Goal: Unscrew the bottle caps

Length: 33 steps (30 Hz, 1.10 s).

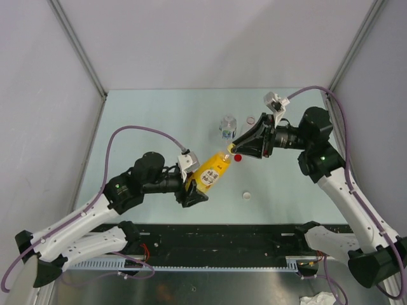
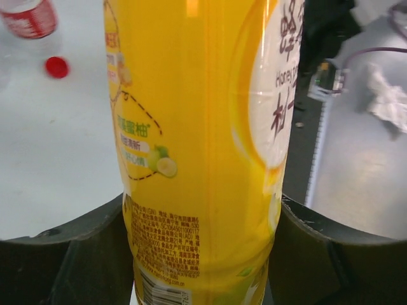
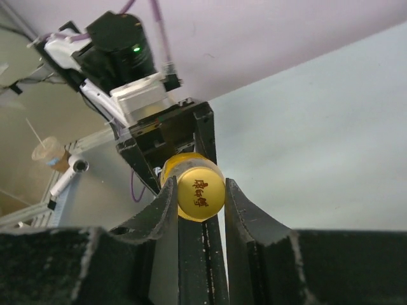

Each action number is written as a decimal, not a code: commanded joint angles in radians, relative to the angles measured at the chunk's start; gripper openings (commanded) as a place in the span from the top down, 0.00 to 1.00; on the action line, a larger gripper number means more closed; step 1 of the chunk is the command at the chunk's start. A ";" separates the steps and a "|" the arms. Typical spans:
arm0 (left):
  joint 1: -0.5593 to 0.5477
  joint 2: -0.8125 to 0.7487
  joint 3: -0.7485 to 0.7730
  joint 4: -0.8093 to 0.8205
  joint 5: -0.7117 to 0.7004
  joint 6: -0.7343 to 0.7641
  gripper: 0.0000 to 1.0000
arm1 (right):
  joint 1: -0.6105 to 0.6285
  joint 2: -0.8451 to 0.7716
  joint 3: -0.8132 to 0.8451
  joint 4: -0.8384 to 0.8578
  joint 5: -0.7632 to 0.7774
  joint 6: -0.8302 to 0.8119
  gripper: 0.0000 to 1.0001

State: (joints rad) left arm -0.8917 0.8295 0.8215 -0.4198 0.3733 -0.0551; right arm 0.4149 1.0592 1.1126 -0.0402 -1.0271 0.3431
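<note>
My left gripper [image 1: 194, 189] is shut on the lower body of the bottle with orange-yellow liquid [image 1: 210, 173], which it holds tilted above the table. That bottle [image 2: 203, 127] fills the left wrist view between the two dark fingers [image 2: 63, 254]. My right gripper [image 3: 200, 187] is shut on its yellow cap [image 3: 200, 190], which sits on the bottle's neck; in the top view this gripper [image 1: 233, 151] meets the bottle's far end. A red cap [image 1: 238, 157] and a white cap [image 1: 247, 196] lie loose on the table. A clear bottle with a blue-green label [image 1: 227, 126] stands behind, uncapped.
A clear bottle with a red label [image 2: 28, 16] shows at the top left of the left wrist view, near the red cap [image 2: 56, 67]. This bottle stands right of the blue-green bottle. Grey walls enclose the pale table [image 1: 159, 121].
</note>
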 commanded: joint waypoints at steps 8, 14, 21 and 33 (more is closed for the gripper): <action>0.002 -0.027 0.149 0.271 0.610 -0.025 0.86 | 0.021 -0.073 -0.046 0.166 -0.128 -0.096 1.00; 0.007 -0.037 0.142 0.276 0.595 -0.034 0.86 | 0.024 -0.081 -0.046 0.177 -0.092 -0.075 1.00; 0.019 -0.033 0.090 0.276 0.453 -0.037 0.86 | 0.022 -0.086 -0.045 0.177 -0.008 -0.039 0.88; 0.032 -0.005 0.048 0.094 0.087 0.086 0.88 | -0.001 -0.064 -0.045 0.270 0.020 0.101 0.16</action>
State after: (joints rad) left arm -0.8604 0.8265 0.8547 -0.3416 0.5812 -0.0689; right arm 0.4213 0.9894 1.0767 0.2043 -1.0557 0.4149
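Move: The yellow bottle's cap is already pinched between the right fingertips, right at that hand's point. From the left hand, which grips the bottle body, the cap lies about 7 cm ahead, 8 cm right and 13 cm above. Counted from the right hand, the loose red cap is roughly 15 cm ahead and 3 cm right, the white cap about level and 6 cm right, both some 36 cm down; the red-label bottle stands about 19 cm ahead, 5 cm right and 26 cm below. The yellow bottle and its pinched cap are carried back about 6 cm and up 4 to 5 cm by both hands together, while the wrists turn against each other, twisting the cap some 40 degrees counter-clockwise as seen facing its top. Both hands then ease forward 3 to 4 cm, and during this the right fingers open wide off the cap; the left keeps its grip on the bottle. ##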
